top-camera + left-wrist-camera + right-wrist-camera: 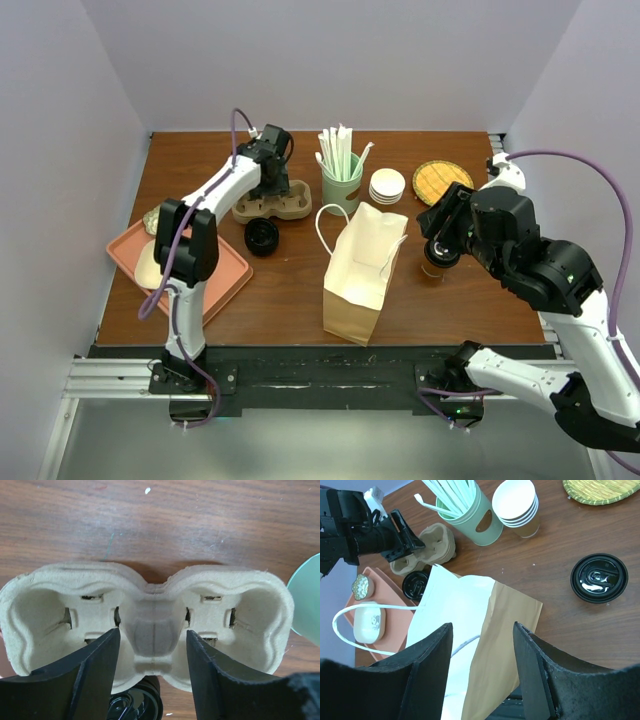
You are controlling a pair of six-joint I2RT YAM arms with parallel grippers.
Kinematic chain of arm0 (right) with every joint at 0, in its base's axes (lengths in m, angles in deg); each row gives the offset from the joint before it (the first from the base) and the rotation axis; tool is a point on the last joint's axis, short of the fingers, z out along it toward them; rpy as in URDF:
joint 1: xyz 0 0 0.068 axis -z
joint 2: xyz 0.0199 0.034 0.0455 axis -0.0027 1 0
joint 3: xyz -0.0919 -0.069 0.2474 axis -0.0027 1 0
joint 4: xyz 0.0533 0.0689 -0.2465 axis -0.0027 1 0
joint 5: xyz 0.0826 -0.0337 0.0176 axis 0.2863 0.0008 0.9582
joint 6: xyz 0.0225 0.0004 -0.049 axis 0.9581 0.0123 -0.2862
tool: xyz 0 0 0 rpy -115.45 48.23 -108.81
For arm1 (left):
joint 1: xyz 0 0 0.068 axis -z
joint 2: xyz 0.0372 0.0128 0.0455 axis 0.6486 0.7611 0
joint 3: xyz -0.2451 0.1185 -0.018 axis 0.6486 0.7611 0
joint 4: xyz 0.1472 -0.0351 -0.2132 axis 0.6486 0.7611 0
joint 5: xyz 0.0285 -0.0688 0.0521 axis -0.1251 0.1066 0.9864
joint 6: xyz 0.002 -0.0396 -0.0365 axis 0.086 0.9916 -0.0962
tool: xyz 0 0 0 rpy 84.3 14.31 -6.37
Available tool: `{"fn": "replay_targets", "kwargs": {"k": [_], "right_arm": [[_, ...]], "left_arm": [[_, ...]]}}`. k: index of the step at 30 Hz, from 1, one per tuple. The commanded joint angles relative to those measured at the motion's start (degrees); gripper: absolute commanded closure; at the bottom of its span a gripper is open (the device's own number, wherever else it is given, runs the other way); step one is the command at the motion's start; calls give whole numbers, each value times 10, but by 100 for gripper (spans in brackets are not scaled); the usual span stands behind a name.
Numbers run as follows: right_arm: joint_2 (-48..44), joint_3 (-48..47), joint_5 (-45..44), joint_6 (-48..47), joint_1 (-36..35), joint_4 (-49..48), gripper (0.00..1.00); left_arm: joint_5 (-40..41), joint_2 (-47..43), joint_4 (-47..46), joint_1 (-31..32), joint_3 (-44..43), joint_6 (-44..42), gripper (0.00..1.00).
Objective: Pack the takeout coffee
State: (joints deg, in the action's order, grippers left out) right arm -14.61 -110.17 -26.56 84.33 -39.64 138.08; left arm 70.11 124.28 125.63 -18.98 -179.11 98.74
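Observation:
The takeout coffee (436,264) is a small brown cup with a black lid (599,578), standing upright on the table just right of the open paper bag (365,270). My right gripper (440,238) hovers above the cup, open and holding nothing. In its wrist view the fingers (431,652) frame the bag (470,645), with the coffee off to their right. My left gripper (270,180) is at the far left over the cardboard cup carrier (150,605). It is open (152,632), and its fingers (100,660) stand either side of the carrier's centre ridge with a gap.
A loose black lid (261,236) lies just in front of the carrier. At the back stand a green cup of straws (341,180), a stack of white-topped cups (387,185) and a woven mat (442,180). A pink tray (215,275) with small dishes sits at the left.

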Motion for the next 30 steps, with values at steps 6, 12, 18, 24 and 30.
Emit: {"fn": "replay_targets", "kwargs": {"k": [6, 12, 18, 24, 30], "right_arm": [[-4, 1, -15, -10, 2, -4, 45], [-7, 9, -15, -8, 2, -8, 46], [-4, 12, -15, -8, 1, -11, 46], [-2, 19, -12, -7, 1, -20, 46], [0, 18, -11, -5, 1, -24, 46]], "left_arm": [[5, 14, -14, 3, -35, -13, 46], [5, 15, -13, 3, -42, -18, 57], [18, 15, 5, 4, -63, -23, 63], [28, 31, 41, 4, -99, -33, 52], [15, 37, 35, 4, -97, -41, 62]]}}
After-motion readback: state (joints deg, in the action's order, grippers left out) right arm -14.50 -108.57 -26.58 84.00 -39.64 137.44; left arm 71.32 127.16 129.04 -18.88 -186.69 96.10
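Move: The drink carrier lies right under the left hand, its middle ridge between the open fingers and its centre about 3 cm lower. The black lids stand some 9 cm back from this hand and 2 cm to its left. The green straw cup is about 15 cm to its right and 1 cm ahead. From the right hand the carrier is roughly 25 cm ahead, 26 cm left and 30 cm down. The left fingers close in from either side on the ridge between the carrier's two wells, narrowing by about a third; whether they still touch it at the end can't be seen. The hand first sinks about half a centimetre, then rises some 2 cm, easing forward about 1 cm with hardly any turn while the fingers close a little more. ##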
